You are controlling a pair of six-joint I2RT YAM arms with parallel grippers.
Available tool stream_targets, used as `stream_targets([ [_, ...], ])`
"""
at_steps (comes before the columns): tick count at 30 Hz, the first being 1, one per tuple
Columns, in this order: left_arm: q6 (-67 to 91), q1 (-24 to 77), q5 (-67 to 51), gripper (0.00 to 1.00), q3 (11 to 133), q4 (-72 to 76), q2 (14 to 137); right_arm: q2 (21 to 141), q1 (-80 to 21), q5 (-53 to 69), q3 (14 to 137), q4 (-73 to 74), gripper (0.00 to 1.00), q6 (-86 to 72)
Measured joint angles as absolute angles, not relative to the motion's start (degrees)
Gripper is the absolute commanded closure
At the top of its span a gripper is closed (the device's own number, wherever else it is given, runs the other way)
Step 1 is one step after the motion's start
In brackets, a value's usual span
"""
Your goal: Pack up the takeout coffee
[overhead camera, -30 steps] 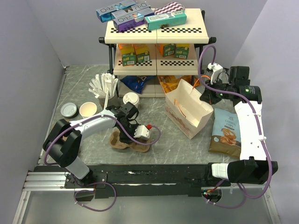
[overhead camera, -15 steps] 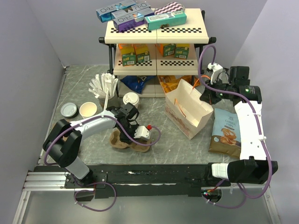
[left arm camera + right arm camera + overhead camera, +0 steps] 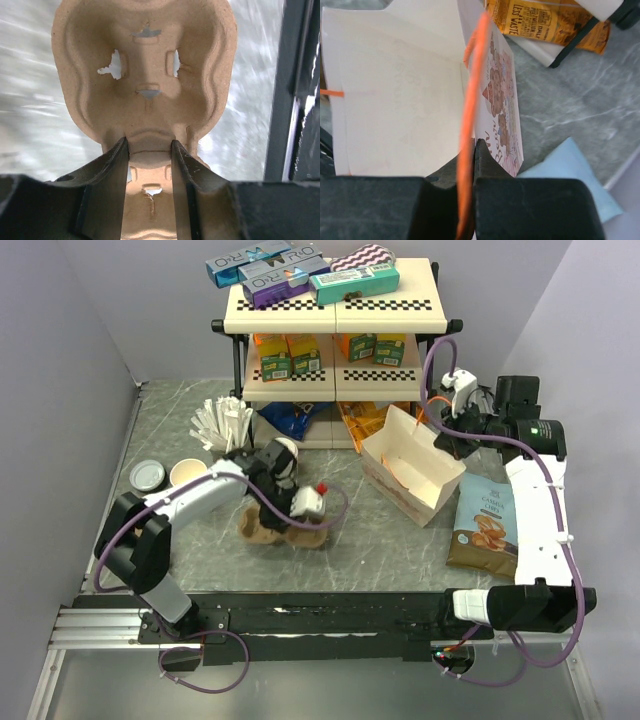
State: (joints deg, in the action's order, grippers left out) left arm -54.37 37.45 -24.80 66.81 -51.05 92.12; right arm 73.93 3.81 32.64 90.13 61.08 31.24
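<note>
A small open white paper cup with a cream inside stands at the left beside my left arm. My left gripper (image 3: 281, 517) is shut on the centre ridge of a brown pulp cup carrier (image 3: 300, 536). In the left wrist view the fingers (image 3: 114, 167) clamp that ridge and the carrier's cup well (image 3: 145, 75) lies ahead of my gripper (image 3: 148, 154). My right gripper (image 3: 447, 443) is shut on the rim and orange handle (image 3: 475, 75) of a white paper bag (image 3: 408, 476), which leans open; the right wrist view shows the bag's inside (image 3: 395, 100) and my gripper (image 3: 474, 150).
A flat grey lid (image 3: 147, 475) lies left of the cup. A dark cup of white sticks (image 3: 224, 424) and a lidded white cup (image 3: 284, 448) stand behind the carrier. A three-tier shelf (image 3: 335, 310) fills the back. A chips bag (image 3: 485, 523) lies at the right.
My left gripper has turned and shifted the carrier a little away and to the right. My right gripper has pulled the bag's rim to the right, tilting the bag.
</note>
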Motion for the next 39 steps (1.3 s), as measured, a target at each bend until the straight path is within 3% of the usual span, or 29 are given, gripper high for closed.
stream_targets([
  [16,-45.9,35.4,-36.8,0.99,108.5,-57.3,91.5,70.0,-1.3,26.3,87.6,62.0,1.0,42.1],
  [26,-27.7,37.0,-39.7,0.99,90.7,-28.7,78.3,69.9,-3.9,26.0,86.9,61.1,1.0,41.9],
  [33,-20.8,42.3,-39.2,0.99,90.0,-8.9,80.3,69.9,-5.0,26.4,86.9,60.7,1.0,41.4],
  [39,-20.2,46.2,-39.2,0.99,88.9,-1.2,81.8,69.9,-5.0,27.3,86.7,59.6,1.0,39.6],
])
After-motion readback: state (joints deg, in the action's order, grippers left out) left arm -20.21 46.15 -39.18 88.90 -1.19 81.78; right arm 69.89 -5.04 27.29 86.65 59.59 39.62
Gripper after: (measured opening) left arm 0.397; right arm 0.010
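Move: The left hand holds the carrier just off the table; the paper bag it is bound for stands about 27 cm to its right and 12 cm ahead, its middle near hand height. The lidded cup is some 17 cm straight ahead, the straw pot about 20 cm ahead and 11 cm left. The right hand already holds the bag's handle, the bag's middle some 20 cm below it, 4 cm left and 2 cm ahead; the snack bag lies roughly 12 cm right of the right hand, 5 cm back and 28 cm below. Up first, by some 37 cm, the left hand carries the carrier and also about 16 cm to the right, swinging forward a little and back again, which closes the sideways gap to the bag. The wrist rolls some 70 degrees so the downward fingers end pointing level to the right, still pinching the carrier's middle. The right hand keeps its shut grip on the handle, easing about 3 cm left and slightly back with a small counter-clockwise turn. ##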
